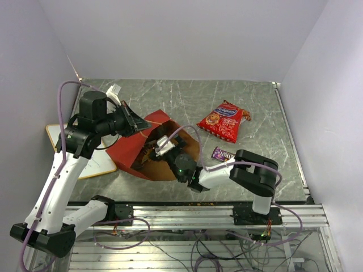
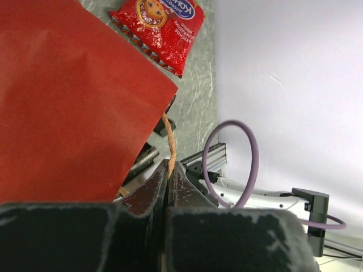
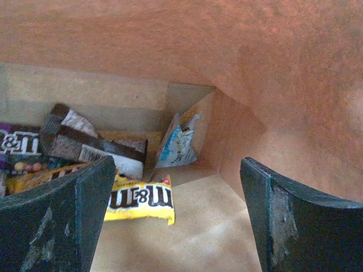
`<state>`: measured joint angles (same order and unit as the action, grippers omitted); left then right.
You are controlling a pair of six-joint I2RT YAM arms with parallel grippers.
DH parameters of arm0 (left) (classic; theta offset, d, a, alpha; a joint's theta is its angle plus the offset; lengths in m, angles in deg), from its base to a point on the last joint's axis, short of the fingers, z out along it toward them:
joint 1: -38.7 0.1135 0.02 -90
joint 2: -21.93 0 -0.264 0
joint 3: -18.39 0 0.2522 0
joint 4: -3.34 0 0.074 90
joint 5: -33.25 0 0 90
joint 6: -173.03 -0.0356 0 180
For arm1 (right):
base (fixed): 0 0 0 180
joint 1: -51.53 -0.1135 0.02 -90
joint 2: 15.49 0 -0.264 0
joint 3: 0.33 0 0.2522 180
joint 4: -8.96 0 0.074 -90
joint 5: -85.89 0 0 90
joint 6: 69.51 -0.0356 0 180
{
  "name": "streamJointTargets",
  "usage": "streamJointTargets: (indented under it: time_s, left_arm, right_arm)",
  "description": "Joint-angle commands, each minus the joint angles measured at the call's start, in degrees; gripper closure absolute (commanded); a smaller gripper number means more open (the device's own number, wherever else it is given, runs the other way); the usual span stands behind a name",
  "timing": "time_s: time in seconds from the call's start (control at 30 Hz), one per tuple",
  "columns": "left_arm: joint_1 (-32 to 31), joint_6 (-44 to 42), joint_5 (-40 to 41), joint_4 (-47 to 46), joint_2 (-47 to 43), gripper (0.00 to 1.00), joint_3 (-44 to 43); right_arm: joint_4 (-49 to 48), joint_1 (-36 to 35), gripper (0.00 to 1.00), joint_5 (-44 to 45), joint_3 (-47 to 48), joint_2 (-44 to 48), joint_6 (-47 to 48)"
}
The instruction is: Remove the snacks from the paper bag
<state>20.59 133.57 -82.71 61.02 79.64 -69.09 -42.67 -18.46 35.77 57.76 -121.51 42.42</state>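
The paper bag [image 1: 142, 148] lies on its side on the table, red panels up, its mouth facing right. My left gripper [image 2: 168, 170] is shut on the bag's thin looped handle [image 2: 169, 139], next to the red panel [image 2: 68, 102]. My right gripper [image 3: 176, 226] is open inside the bag with nothing between its fingers. Ahead of it lie a yellow candy packet [image 3: 142, 198], a pale blue packet [image 3: 180, 141], brown packets [image 3: 85, 144] and a purple one [image 3: 11, 141]. The red chip bag [image 1: 222, 120] and a purple packet [image 1: 223, 153] lie on the table outside the bag.
A wood-framed whiteboard [image 1: 96, 165] lies at the left, partly under the bag. The table's metal rail [image 1: 198, 212] runs along the near edge, and white walls enclose the table.
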Motion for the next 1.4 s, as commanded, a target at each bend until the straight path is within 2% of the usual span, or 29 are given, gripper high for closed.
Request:
streamJointTargets:
  time_s: [0.0, 0.1, 0.23, 0.47, 0.77, 1.1, 1.17, 1.37]
  left_arm:
    - [0.0, -1.9, 0.5, 1.9, -1.6, 0.93, -1.3]
    - [0.0, -1.2, 0.1, 0.8, -2.7, 0.93, 0.0]
    - [0.0, 0.3, -0.5, -1.2, -3.9, 0.93, 1.9]
    - [0.0, -0.3, -1.7, -3.2, -2.8, 0.93, 1.5]
    - [0.0, -0.6, -2.5, -4.4, -1.5, 0.93, 0.6]
    - [0.0, -1.7, -2.1, -2.4, -1.4, 0.93, -1.2]
    - [0.0, -1.8, -1.7, -1.9, -1.6, 0.93, -1.2]
    - [0.0, -2.4, 0.7, 2.0, -2.0, 0.93, -1.6]
  right_arm:
    - [0.2, 3.1, 0.08, -2.6, 3.2, -3.0, -5.5]
    - [-0.7, 4.3, 0.09, -3.9, 3.7, -4.1, -5.7]
    - [1.4, 7.3, 0.14, -8.3, 4.6, -4.5, -10.2]
    - [3.1, 8.6, 0.22, -12.5, 9.0, -9.3, -9.8]
    - [6.7, 8.6, 0.3, -2.8, 15.4, -15.4, -15.9]
    - [15.2, 9.4, 0.25, 6.3, 22.6, -21.5, -18.9]
    - [16.4, 9.8, 0.3, 7.1, 24.1, -22.8, -18.9]
    - [17.3, 10.4, 0.66, 0.4, 25.0, -22.0, -16.4]
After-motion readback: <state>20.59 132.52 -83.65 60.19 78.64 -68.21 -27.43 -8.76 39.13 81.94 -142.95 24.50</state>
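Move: The right hand is already inside the bag. The blue packet stands in its inner corner, about 12 cm ahead of that hand, 4 cm left and some 9 cm below. The yellow M&M's pack lies roughly 2 cm ahead, 6 cm left and 11 cm down, and the brown packet about 5 cm ahead, 10 cm left and 9 cm down. From the left hand, the blue packet is some 15 cm forward, almost in line sideways and about 27 cm below. No grip on the blue packet can be made out yet, but the right fingers bring their tips to either side of it, narrowing from wide open to about half, fastest at the end. The hand reaches roughly 10 cm forward and sinks 8 cm past the yellow M&M's pack, tipping down and swinging some 15 degrees clockwise. The left hand keeps the bag's handle pinched. ##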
